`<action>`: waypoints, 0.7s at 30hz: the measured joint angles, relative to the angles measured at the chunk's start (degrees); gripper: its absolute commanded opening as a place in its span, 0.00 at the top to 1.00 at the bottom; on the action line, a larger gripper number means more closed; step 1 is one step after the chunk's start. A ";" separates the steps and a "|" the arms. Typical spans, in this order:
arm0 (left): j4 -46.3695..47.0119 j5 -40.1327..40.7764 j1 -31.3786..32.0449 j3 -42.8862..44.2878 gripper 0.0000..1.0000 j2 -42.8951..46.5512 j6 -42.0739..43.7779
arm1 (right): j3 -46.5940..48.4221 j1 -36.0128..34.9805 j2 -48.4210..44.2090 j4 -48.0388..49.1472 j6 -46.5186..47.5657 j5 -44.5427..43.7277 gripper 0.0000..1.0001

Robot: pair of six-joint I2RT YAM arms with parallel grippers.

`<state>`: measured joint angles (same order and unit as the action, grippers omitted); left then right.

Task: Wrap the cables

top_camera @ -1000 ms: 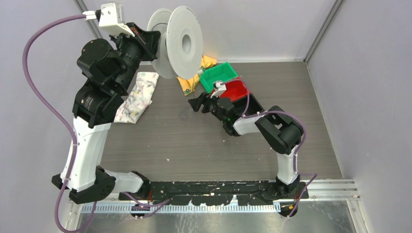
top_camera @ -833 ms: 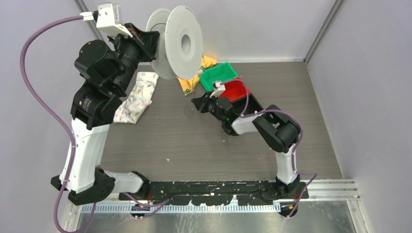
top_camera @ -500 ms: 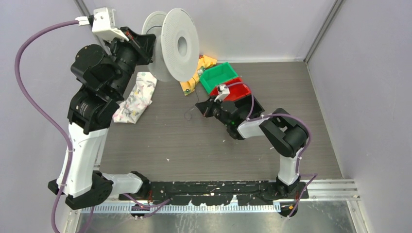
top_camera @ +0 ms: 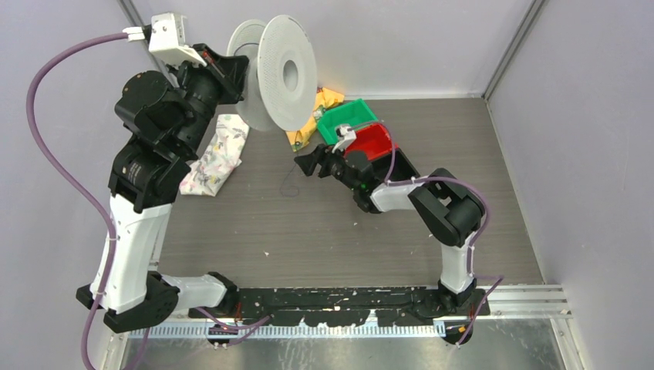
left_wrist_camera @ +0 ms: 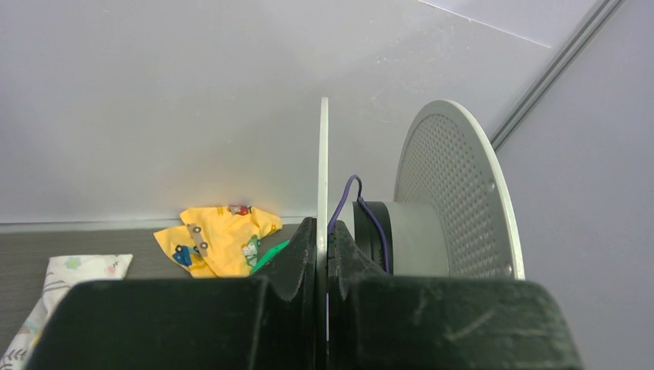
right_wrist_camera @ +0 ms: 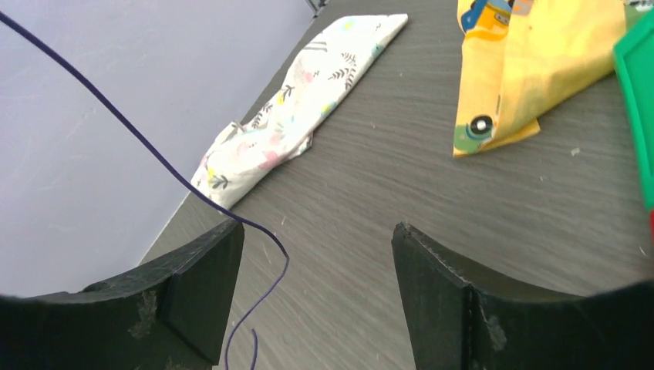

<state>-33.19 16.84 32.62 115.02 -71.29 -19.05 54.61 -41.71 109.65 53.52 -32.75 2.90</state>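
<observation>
A white spool [top_camera: 285, 73] is held up in the air at the back left. My left gripper [top_camera: 235, 65] is shut on the thin edge of its near flange [left_wrist_camera: 322, 154], one finger on each side. The cable, a thin dark purple wire [left_wrist_camera: 351, 189], goes round the spool's grey hub [left_wrist_camera: 412, 235] and hangs down to the table, ending in a small curl [top_camera: 289, 187]. My right gripper [top_camera: 305, 163] is low over the table with its jaws wide open. In the right wrist view the cable [right_wrist_camera: 154, 150] slants down just inside the left finger [right_wrist_camera: 208, 293], not gripped.
A floral cloth pouch [top_camera: 216, 154] lies at the left. A yellow printed cloth [top_camera: 308, 123] lies under the spool. A green bin [top_camera: 347, 122] and a red bin [top_camera: 374, 142] stand beside the right arm. Grey walls close the back and both sides.
My left arm has kept the spool in much the same place. My right gripper drew back to the right, then came left again beside the hanging cable.
</observation>
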 measured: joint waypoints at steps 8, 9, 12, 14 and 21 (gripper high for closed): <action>-0.15 -0.17 0.00 0.13 1.00 0.20 0.00 | 10.67 -0.31 7.65 -0.85 -1.18 1.38 0.28; -0.15 -0.17 0.00 0.22 0.99 0.20 0.00 | 11.37 -0.44 8.24 -0.87 -1.49 1.40 0.30; -0.15 -0.20 0.00 0.35 0.99 0.22 0.00 | 12.87 -0.94 9.44 -0.87 -1.90 1.42 0.38; -0.17 -0.20 0.00 0.35 0.99 0.28 0.00 | 13.44 -1.31 9.75 -0.94 -2.03 1.42 0.55; -0.22 -0.15 0.00 0.68 1.00 0.33 0.26 | 13.42 -1.68 9.75 -0.76 -3.15 1.25 0.99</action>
<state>-33.41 16.69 32.62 115.70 -70.96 -18.79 68.03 -43.40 119.39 52.75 -35.90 4.14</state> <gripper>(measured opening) 0.036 0.062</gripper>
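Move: The purple cable hangs down from the spool, with a strand about 3 cm ahead of the right hand and 5 cm to its left, close to fingertip height and between the lines of its open fingers. On the table some 15 cm lower, the yellow cloth's middle lies about 23 cm straight ahead, and the green bin roughly 22 cm ahead and 14 cm to the right. From the left hand, that strand is about 12 cm ahead, 5 cm right and 43 cm below. Left and somewhat forward, the right hand reaches about 5 cm at nearly level height, first diagonally along its pointing direction, then almost purely left, until the cable strand is between its fingers. Near the end the wide-open fingers shut and pinch the strand. The left hand keeps its grip on the spool's rim, holding the spool high and almost still. ##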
